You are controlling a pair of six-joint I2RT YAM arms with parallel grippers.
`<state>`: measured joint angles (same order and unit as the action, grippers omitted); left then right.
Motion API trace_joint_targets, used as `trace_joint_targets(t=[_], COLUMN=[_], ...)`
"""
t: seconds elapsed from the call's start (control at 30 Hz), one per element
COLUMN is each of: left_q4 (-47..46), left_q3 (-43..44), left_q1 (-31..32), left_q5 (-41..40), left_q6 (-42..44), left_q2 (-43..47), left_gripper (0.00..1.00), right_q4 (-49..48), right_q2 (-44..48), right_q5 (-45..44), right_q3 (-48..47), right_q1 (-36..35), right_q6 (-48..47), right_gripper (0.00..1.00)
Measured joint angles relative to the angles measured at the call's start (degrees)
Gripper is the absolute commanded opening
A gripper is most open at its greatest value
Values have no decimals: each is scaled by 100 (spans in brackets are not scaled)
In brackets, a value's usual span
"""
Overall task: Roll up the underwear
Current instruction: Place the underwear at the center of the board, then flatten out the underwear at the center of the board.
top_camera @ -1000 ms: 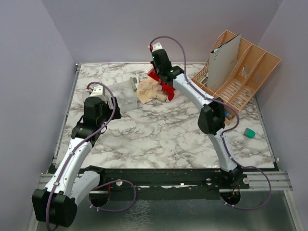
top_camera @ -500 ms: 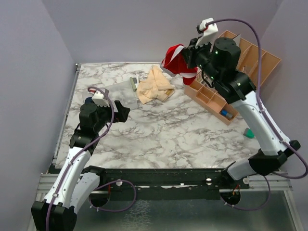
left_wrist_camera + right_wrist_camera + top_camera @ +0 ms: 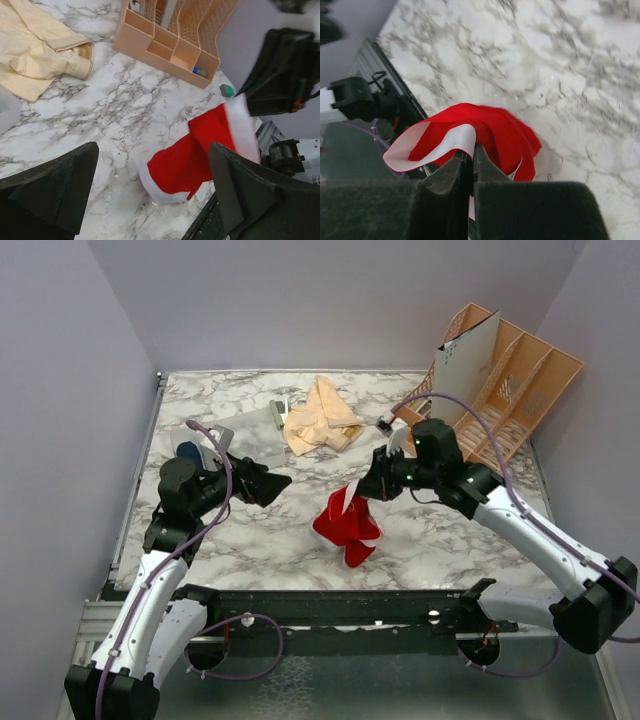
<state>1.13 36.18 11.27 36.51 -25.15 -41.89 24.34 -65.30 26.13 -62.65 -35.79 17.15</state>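
Observation:
The red underwear with white trim hangs at the front middle of the marble table, its lower end clear of the surface. My right gripper is shut on its upper white-trimmed edge; in the right wrist view the fingertips of that gripper pinch the trim while the red cloth droops beyond them. My left gripper stands wide open to the left of it, holding nothing. From the left wrist the red underwear shows just ahead of that gripper. Peach underwear lies crumpled at the back.
A peach slotted organiser stands at the back right, a grey card leaning in it. A clear plastic bin stands at the back left beside the peach cloth. A small teal object sits on the right side.
My right arm has swung the red underwear from the back to above the table's front middle. My left gripper has shifted right toward the centre, still open.

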Motion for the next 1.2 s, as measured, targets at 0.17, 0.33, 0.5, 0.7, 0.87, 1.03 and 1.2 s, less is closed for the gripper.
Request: trace_joint_targets(t=[0.17, 0.33, 0.5, 0.7, 0.87, 1.03, 1.2], left_q4=[-42, -31, 111, 42, -343, -796, -1292], left_q3=[-22, -33, -68, -267, -271, -216, -94], left_q1=[42, 546, 1768, 2177, 2177, 2186, 2186], left_q5=[332, 306, -461, -1327, -1692, -1746, -1749], left_q6=[-136, -160, -168, -339, -463, -417, -376], left_q2=[-101, -614, -1266, -1886, -2549, -3351, -3960], left_gripper=[99, 99, 98, 97, 90, 79, 75], right_q4=[39, 109, 225, 227, 20, -48, -210], right_q2=[-1084, -2612, -2973, -2020, -820, 118, 732], right_q5=[-599, -1307, -1952, -2787, -2927, -2728, -2448], right_q3=[306, -295, -675, -214, 1060, 2249, 2953], right_q1=[-2, 133, 251, 378, 732, 793, 774], right_q6=[151, 76, -72, 98, 577, 1156, 1663], right_gripper=[20, 84, 91, 93, 93, 93, 92])
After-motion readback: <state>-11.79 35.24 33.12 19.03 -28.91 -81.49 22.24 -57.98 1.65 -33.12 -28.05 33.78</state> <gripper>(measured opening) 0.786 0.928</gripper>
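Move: The right gripper holds the underwear by its upper edge; the cloth hangs about 10 cm below it, some 3 cm back and 3 cm left. The bare spot of board is almost straight below, about 24 cm down, 1 cm ahead and 1 cm right; the peach towel lies some 29 cm ahead and 8 cm left of the right gripper, at board height. From the left gripper, the hanging underwear is about 10 cm right, 5 cm back and 10 cm lower; the clear tray lies 18 cm ahead, 15 cm left, 22 cm down. Lower the right gripper about 16 cm while swinging it forward some 10 cm, open it wide to let go of the underwear over the board, then draw back and some 10 cm right, turning clockwise and sinking again at the end. Meanwhile bring the open left gripper down and right towards the underwear's left edge, tipping its fingers down and starting to narrow them. ##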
